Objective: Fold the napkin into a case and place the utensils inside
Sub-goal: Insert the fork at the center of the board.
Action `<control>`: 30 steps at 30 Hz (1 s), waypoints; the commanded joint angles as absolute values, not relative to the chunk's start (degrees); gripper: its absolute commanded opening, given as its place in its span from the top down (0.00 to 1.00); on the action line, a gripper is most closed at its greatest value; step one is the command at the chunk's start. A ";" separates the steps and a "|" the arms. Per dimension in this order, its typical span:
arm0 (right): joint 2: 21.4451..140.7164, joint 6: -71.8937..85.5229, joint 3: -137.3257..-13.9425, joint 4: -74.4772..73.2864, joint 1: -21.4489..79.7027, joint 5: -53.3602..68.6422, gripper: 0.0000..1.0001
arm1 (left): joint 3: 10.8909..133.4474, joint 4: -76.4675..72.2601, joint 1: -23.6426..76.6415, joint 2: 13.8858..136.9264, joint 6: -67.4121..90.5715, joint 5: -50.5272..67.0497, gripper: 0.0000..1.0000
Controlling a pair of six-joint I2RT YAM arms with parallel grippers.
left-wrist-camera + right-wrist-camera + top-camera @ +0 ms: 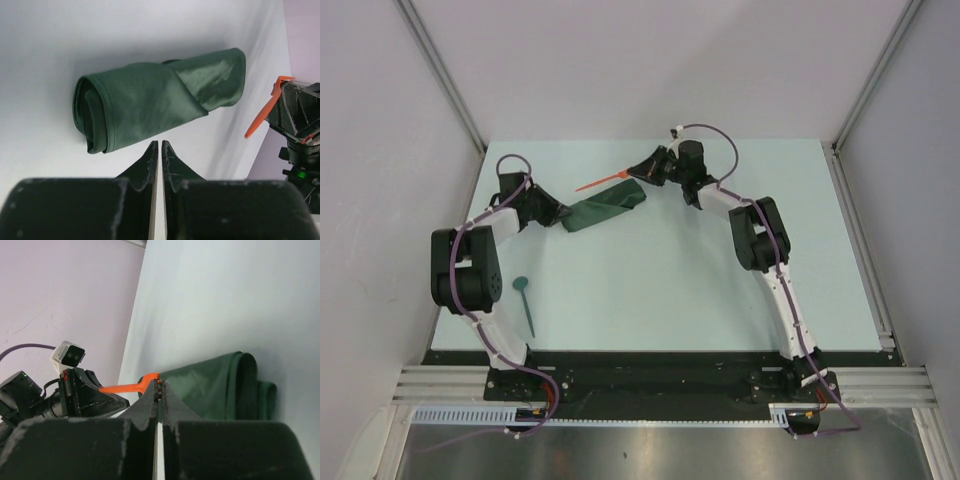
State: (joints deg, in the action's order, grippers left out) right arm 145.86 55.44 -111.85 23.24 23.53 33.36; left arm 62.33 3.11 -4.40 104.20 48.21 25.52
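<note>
The dark green napkin (606,208) lies folded into a narrow case at the back of the table, its rolled end facing my left gripper (561,215). In the left wrist view the case (155,100) sits just beyond my left gripper (160,143), whose jaws are shut with nothing between them. My right gripper (632,172) is shut on the orange-red utensil (600,182) above the case's far end. The right wrist view shows the orange-red utensil (125,388) pinched by its head, handle sticking out left. The teal utensil (526,300) lies on the table beside the left arm.
The light table (670,290) is bounded by grey walls at the back and both sides. A metal rail (865,250) runs along the right edge. Both arm bases stand on the black strip (660,385) at the near edge.
</note>
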 commanded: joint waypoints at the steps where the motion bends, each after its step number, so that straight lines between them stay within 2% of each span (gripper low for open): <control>1: 148.62 54.76 -117.95 19.78 25.66 29.98 1.00 | 64.86 2.46 -5.10 104.68 50.36 23.38 0.91; 10: 148.80 56.16 -113.29 21.97 27.07 28.22 1.00 | 68.46 5.54 -6.41 108.36 49.75 23.11 0.92; 16: 150.11 57.92 -112.15 21.97 27.33 26.46 1.00 | 67.50 5.19 -6.77 106.70 49.75 22.32 0.92; 26: 152.14 60.38 -112.32 24.17 27.16 26.19 1.00 | 67.67 4.92 -7.21 105.11 49.48 24.69 0.92; 30: 149.16 58.54 -113.29 22.42 26.81 26.54 1.00 | 69.51 4.84 -7.21 107.66 49.48 27.15 0.91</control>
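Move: The folded napkin's middle lies about 8 cm to the right hand's left, 3 cm back and some 9 cm below. That hand already holds the orange fork by its head; the fork's middle is around 7 cm to the hand's left and 3 cm back, almost level with it. The left gripper waits roughly 17 cm left, 11 cm back and 3 cm lower. From the left hand, the napkin's middle is about 8 cm ahead, 9 cm right and 6 cm below. The fork, still pinched at its head, is carried by the right hand about 3 cm left and then down some 8 cm onto the line of the napkin, the fingers tipping down about 10 degrees and staying shut. The left hand, shut and empty, edges a couple of centimetres left and forward beside the napkin's near-left end. ##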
